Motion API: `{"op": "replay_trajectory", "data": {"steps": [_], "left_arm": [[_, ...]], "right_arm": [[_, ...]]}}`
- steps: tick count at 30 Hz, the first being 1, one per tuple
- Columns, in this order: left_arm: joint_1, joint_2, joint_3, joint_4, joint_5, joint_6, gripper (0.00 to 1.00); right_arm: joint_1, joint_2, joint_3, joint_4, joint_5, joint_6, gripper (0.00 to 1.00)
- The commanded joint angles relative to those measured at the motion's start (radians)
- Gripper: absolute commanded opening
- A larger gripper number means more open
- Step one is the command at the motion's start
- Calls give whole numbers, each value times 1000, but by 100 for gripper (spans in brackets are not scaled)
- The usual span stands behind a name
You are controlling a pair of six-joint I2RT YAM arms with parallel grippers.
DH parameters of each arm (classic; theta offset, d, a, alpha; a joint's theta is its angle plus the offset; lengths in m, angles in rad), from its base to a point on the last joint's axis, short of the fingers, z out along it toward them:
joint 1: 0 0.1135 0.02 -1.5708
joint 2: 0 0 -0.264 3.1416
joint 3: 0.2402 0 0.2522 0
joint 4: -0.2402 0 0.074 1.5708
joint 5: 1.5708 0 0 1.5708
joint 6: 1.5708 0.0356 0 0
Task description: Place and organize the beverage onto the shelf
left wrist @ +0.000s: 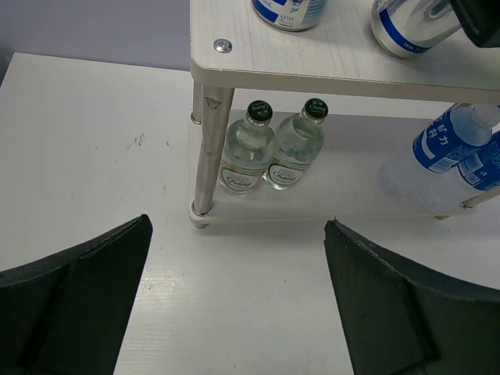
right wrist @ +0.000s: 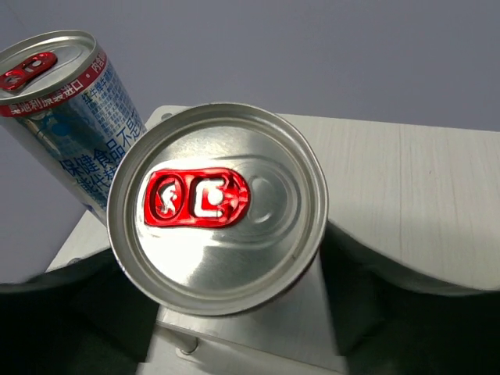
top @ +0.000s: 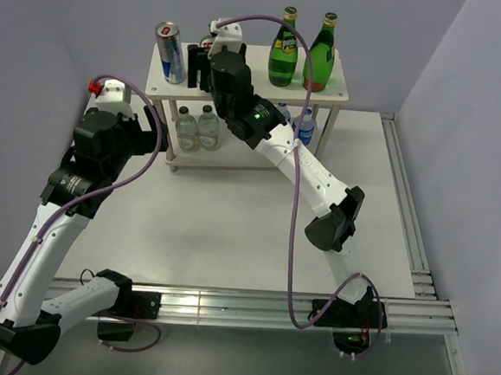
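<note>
The off-white shelf (top: 251, 66) stands at the back of the table. Two green glass bottles (top: 284, 47) stand on the right of its top board. A silver-blue can (top: 169, 52) stands at the top board's left end. My right gripper (top: 203, 66) is opening around a second can (right wrist: 217, 219) with a red tab, beside the first can (right wrist: 70, 109), over the board (right wrist: 422, 180). Two blue-labelled water bottles (left wrist: 445, 148) are on the lower board's right. My left gripper (left wrist: 238, 234) is open and empty, high over the table before the shelf's left leg (left wrist: 209, 148).
Two small clear bottles with green caps (left wrist: 246, 152) stand on the lower board's left, behind the leg. Grey walls close the back and both sides. A metal rail (top: 405, 208) runs along the table's right edge. My right arm reaches across the table's middle.
</note>
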Motion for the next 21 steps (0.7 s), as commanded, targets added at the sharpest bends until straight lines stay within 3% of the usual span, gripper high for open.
{"op": "replay_trajectory", "data": {"steps": [1, 3, 12, 21], "left_arm": [[11, -15, 1, 42, 16, 5, 99], [13, -18, -2, 43, 18, 5, 99], [20, -12, -10, 47, 16, 8, 99], [20, -10, -20, 47, 12, 7, 99]], "right_arm": [[-3, -17, 36, 37, -4, 8, 91], [-2, -16, 36, 40, -4, 4, 97], [-2, -37, -27, 66, 22, 13, 98], [58, -252, -353, 236, 147, -25, 100]]}}
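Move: My right hand grips the upper half of the can, whose middle is about 2 cm below the hand point, over the left part of the top shelf. The other can stands some 8 cm to the left and 1 cm back. Two green bottles stand roughly 20 and 29 cm to the right, about level in depth. From my left hand the gripped can is about 14 cm ahead, 15 cm right and 4 cm up. I hold my right hand in place while its fingers spread from the can to fully open, ending their grip. Only then do I sink the hand, picking up speed, about 5 cm towards the level of the shelf board, drifting roughly a centimetre to the right at the end as the fingertips tip slightly down. ##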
